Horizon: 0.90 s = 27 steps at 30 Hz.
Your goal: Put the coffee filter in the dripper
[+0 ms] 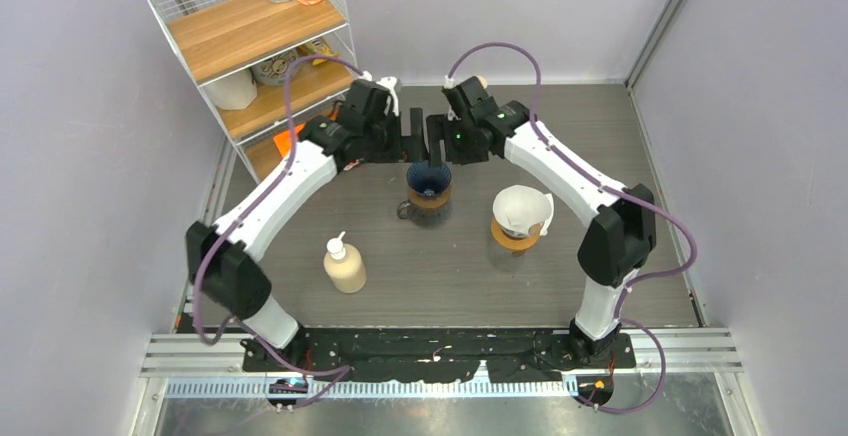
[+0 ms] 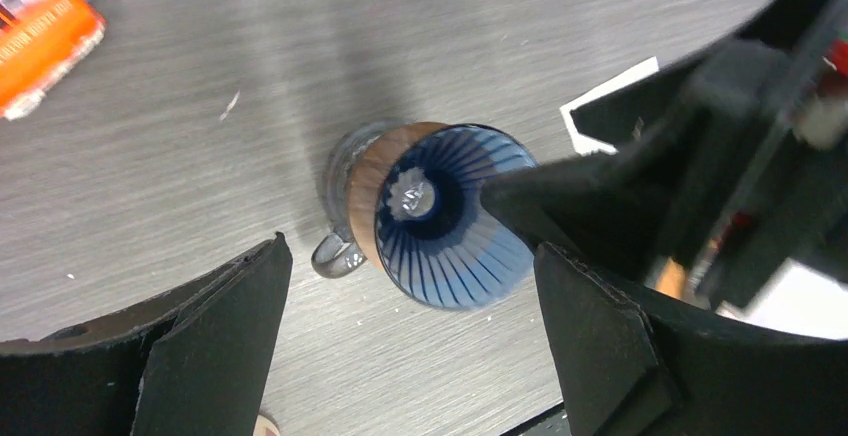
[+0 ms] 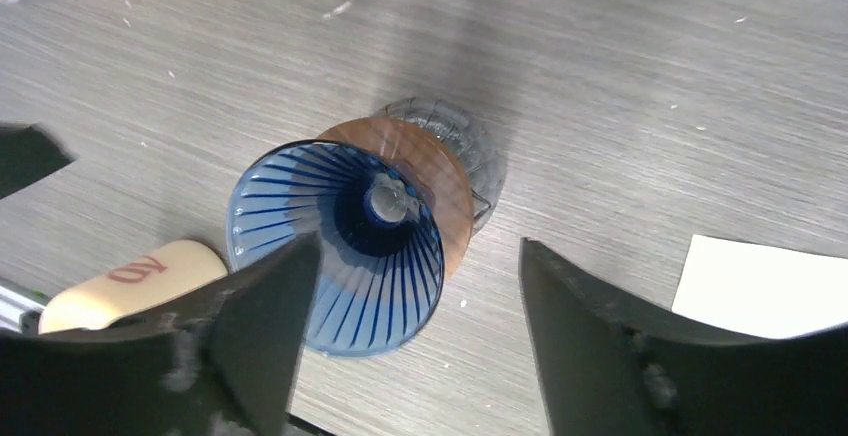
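A blue ribbed dripper [image 1: 429, 180] stands on a glass carafe with a brown collar at the table's middle, and its cone is bare inside [image 2: 450, 246] [image 3: 300, 206]. The white coffee filter [image 1: 522, 208] sits in a second, brown-collared dripper to the right. My left gripper [image 1: 412, 146] hovers just beyond the blue dripper with its jaws wide apart [image 2: 410, 246] and nothing between them. Facing it, my right gripper [image 1: 437, 144] is open too [image 3: 420, 244], one finger overlapping the blue rim in its wrist view.
A cream soap pump bottle [image 1: 345, 266] stands near left of the carafe. A wire shelf rack [image 1: 255, 46] with bottles and packets is at the back left. An orange packet [image 2: 40, 36] lies on the rack's bottom shelf.
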Available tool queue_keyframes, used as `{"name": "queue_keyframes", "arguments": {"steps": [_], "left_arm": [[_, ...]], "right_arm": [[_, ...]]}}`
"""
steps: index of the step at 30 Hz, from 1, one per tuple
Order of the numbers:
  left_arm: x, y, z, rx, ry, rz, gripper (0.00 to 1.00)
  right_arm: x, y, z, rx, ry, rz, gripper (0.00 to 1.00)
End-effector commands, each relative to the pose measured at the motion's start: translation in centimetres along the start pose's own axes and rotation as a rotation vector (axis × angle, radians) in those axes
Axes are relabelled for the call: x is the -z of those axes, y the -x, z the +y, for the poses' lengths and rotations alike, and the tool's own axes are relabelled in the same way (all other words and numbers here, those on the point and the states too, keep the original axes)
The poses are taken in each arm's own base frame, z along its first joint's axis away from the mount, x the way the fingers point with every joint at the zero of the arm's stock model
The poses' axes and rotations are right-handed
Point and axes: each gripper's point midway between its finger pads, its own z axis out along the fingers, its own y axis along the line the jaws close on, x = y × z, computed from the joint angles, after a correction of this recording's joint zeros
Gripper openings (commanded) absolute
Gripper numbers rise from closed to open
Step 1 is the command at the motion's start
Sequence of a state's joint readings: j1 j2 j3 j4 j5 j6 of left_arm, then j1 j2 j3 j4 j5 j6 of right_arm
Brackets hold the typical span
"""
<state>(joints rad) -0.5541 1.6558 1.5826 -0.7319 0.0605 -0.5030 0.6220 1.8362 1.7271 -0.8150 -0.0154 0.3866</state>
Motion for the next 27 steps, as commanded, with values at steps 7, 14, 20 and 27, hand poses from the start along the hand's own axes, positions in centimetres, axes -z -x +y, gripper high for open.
{"name": "queue_keyframes", "arguments": {"steps": [7,14,20,27], "left_arm": [[14.2,3.9,1.5,-0.067,-0.021,-0.547,1.00],[15.6,-1.4,7.0,0.018,0.088,-0.653,1.00],[15.1,-5.1,8.9,0.052,0.065,-0.700,1.00],[16.3,-6.5,9.3,0.059,0.014,-0.780,1.00]], "right_arm": [[15.1,6.7,-4.5,-0.079,-0.124,-0.486,0.95],[19.4,1.7,-15.3,-0.275,-0.315,-0.584,0.95],[18.0,-4.1,-23.3,-0.459,-0.470,-0.499,0.95],[10.3,-7.9,-26.2,-0.529,-0.484,-0.299,0.96]]}}
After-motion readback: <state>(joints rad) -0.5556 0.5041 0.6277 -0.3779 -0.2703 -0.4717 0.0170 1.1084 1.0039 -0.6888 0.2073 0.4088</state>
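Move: The blue dripper stands on the jug just behind and below both open hands: about 3 cm back, 3 cm right and 8 cm below the left one; about 3 cm back, 2 cm left and 7 cm below the right. For the right hand, the loose flat filter lies some 24 cm right, 3 cm back and 20 cm down, and the filter-lined clear dripper about 18 cm right and 10 cm back. The cream bottle is roughly 17 cm left and 15 cm back of the left hand. Touching nothing that can be seen, both hands leave the blue dripper in high arcs. The right sweeps about 30 cm right past the loose filter, rising some 14 cm and sinking again, drifting back, turning clockwise some 45 degrees and opening the rest of the way. The left, already wide open, swings left and back towards the cream bottle, rising then dropping, its fingers tipping up about 30 degrees. ##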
